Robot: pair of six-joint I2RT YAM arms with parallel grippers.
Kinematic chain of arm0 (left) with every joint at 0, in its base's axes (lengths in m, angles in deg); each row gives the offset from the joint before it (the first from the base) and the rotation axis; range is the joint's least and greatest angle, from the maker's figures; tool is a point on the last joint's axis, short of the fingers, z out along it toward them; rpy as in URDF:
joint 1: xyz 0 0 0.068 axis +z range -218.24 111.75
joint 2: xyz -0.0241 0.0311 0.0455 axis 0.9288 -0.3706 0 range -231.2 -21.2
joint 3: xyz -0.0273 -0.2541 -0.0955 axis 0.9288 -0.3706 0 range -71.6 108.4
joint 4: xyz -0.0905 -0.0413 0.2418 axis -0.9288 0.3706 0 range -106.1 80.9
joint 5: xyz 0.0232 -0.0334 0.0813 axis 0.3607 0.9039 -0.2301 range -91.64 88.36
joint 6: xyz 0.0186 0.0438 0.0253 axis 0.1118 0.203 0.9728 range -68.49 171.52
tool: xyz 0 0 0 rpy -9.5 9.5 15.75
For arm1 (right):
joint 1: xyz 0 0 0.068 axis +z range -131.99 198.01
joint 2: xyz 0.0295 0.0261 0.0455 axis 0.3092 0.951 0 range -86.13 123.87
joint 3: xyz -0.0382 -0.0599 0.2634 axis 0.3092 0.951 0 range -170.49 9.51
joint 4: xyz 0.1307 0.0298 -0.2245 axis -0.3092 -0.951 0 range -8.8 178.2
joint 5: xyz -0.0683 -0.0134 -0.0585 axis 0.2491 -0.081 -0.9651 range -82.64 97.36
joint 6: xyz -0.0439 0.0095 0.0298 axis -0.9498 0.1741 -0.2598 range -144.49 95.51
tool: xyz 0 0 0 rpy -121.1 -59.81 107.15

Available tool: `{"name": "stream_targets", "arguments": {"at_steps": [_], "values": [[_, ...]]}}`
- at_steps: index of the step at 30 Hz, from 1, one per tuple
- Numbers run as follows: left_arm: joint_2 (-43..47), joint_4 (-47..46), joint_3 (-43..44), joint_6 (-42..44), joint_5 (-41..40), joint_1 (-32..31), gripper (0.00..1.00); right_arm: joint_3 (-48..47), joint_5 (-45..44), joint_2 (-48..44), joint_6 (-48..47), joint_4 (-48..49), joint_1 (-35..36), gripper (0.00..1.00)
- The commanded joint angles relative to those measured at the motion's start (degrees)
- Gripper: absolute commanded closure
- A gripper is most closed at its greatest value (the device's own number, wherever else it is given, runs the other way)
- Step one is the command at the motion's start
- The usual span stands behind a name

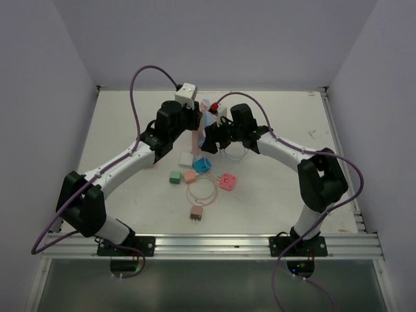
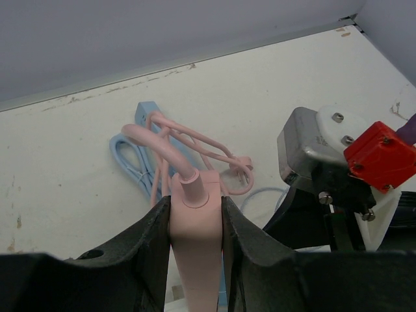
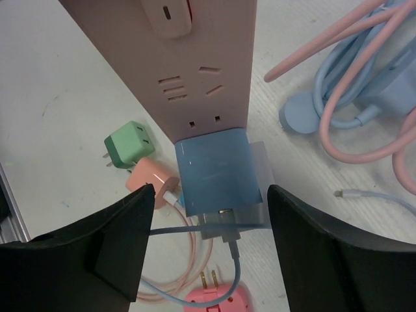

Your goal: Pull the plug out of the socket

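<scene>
A pink power strip (image 2: 195,227) stands tilted up off the table. My left gripper (image 2: 196,208) is shut on its cord end; in the top view the gripper (image 1: 193,128) is at the table's middle back. A blue plug (image 3: 216,174) with a blue cable sits in the strip's (image 3: 195,71) lowest socket. My right gripper (image 3: 208,195) is open, with one jaw on each side of the blue plug and a gap on both sides. In the top view the right gripper (image 1: 212,138) faces the left one and the blue plug (image 1: 202,165) shows just below them.
Loose chargers lie below the strip: green (image 1: 175,176), peach (image 1: 190,176), white (image 1: 186,158), brown (image 1: 196,213) and a pink adapter (image 1: 227,181). A coiled pink cable (image 1: 201,190) lies among them. A blue power strip with its cord (image 3: 383,84) lies behind.
</scene>
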Motion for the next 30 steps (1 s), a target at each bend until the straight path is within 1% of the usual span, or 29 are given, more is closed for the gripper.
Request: {"name": "stream_targets", "arguments": {"at_steps": [1,3,4,7,8,9,10,11,12,13,14,16,18,19,20,21,22,24,25,27,28,30], "values": [[4.44,-7.97,0.27,-1.81,0.59,-0.07,1.0,-2.91,2.67,1.2,-1.92,1.04,0.35,0.29],[4.44,-7.97,0.18,-1.9,0.94,-0.07,1.0,-2.74,2.84,1.55,-2.1,1.13,0.35,0.34],[4.44,-7.97,0.18,-1.9,0.94,-0.07,1.0,-2.56,2.93,1.81,-2.27,1.39,0.35,0.41],[4.52,-7.97,0.01,-1.9,1.2,-0.07,1.0,-1.77,3.1,1.99,-2.63,1.83,0.35,0.53],[4.61,-7.97,-0.08,-1.9,1.46,0.01,1.0,-1.6,3.19,1.91,-2.89,1.92,0.35,0.61],[4.7,-7.97,-0.17,-1.98,1.47,-0.07,1.0,-1.25,3.37,1.91,-2.98,1.92,0.35,0.65],[4.87,-7.97,-0.34,-2.07,1.47,-0.07,1.0,-1.07,3.28,1.82,-3.07,2.18,0.35,0.72],[4.96,-7.97,-0.43,-2.07,1.55,-0.07,1.0,-0.81,3.28,1.64,-3.07,2.36,0.35,0.85],[5.05,-7.89,-0.52,-2.16,1.55,-0.07,1.0,-0.19,3.11,1.47,-3.24,2.62,0.35,0.92],[5.14,-7.63,-0.61,-2.16,1.64,0.01,1.0,0.16,2.84,1.38,-3.24,3.23,0.35,0.96],[5.23,-7.36,-0.61,-2.16,1.82,0.01,1.0,1.03,2.84,0.68,-3.07,3.59,0.35,1.0],[5.4,-6.57,-0.96,-2.33,1.91,-0.07,0.99,1.83,2.84,0.06,-3.07,4.03,0.35,1.0],[5.75,-6.22,-1.4,-2.51,2.25,-0.07,0.91,3.06,2.67,-0.9,-2.98,6.05,0.35,1.0],[5.93,-5.96,-1.75,-2.6,2.26,-0.07,0.84,3.41,2.4,-1.34,-2.98,6.92,0.35,1.0],[6.1,-5.78,-1.92,-2.6,2.17,-0.07,0.69,3.85,2.23,-1.61,-2.89,7.19,0.35,1.0],[6.37,-5.43,-2.1,-2.77,2.17,-0.07,0.62,3.94,2.14,-2.22,-2.89,7.37,0.35,1.0],[6.54,-5.34,-2.54,-2.77,2.08,0.01,0.52,4.12,2.14,-2.49,-3.06,7.63,0.35,1.0],[6.81,-5.16,-2.89,-2.95,1.91,-0.07,0.43,4.64,2.14,-3.28,-3.07,8.16,0.35,1.0],[6.98,-4.99,-3.07,-3.04,1.73,0.01,0.35,4.82,2.14,-3.54,-3.24,8.77,0.35,1.0],[6.99,-4.81,-3.51,-3.3,1.55,-0.07,0.29,5.08,2.31,-3.63,-3.07,9.04,0.35,1.0],[7.07,-4.64,-3.77,-3.48,1.47,-0.07,0.25,5.17,2.4,-3.54,-3.07,9.3,0.35,1.0],[7.07,-4.29,-4.21,-3.65,1.38,-0.07,0.21,5.44,2.32,-3.46,-2.8,9.74,0.35,1.0]]}}
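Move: Just within the right hand's open fingers, about 1 cm left and 1 cm below its point, is the blue plug, set low in the pink socket strip. On the table some 10 cm under that hand lie a blue pad straight below, a white block 8 cm left and 2 cm ahead, and a peach charger 6 cm left and 6 cm back. From the left hand, already pinching the strip's cord end, the plug is roughly 12 cm down, 5 cm back and 3 cm right. Closing on the blue plug, the right fingers pinch it while their hand eases down about 1 cm, then carry it another 2 to 3 cm down and slightly back. The left hand first sinks some 1.5 cm with the strip, then opens wide, lets go of the cord end and rises about 4 cm, having drawn 2 cm back. ##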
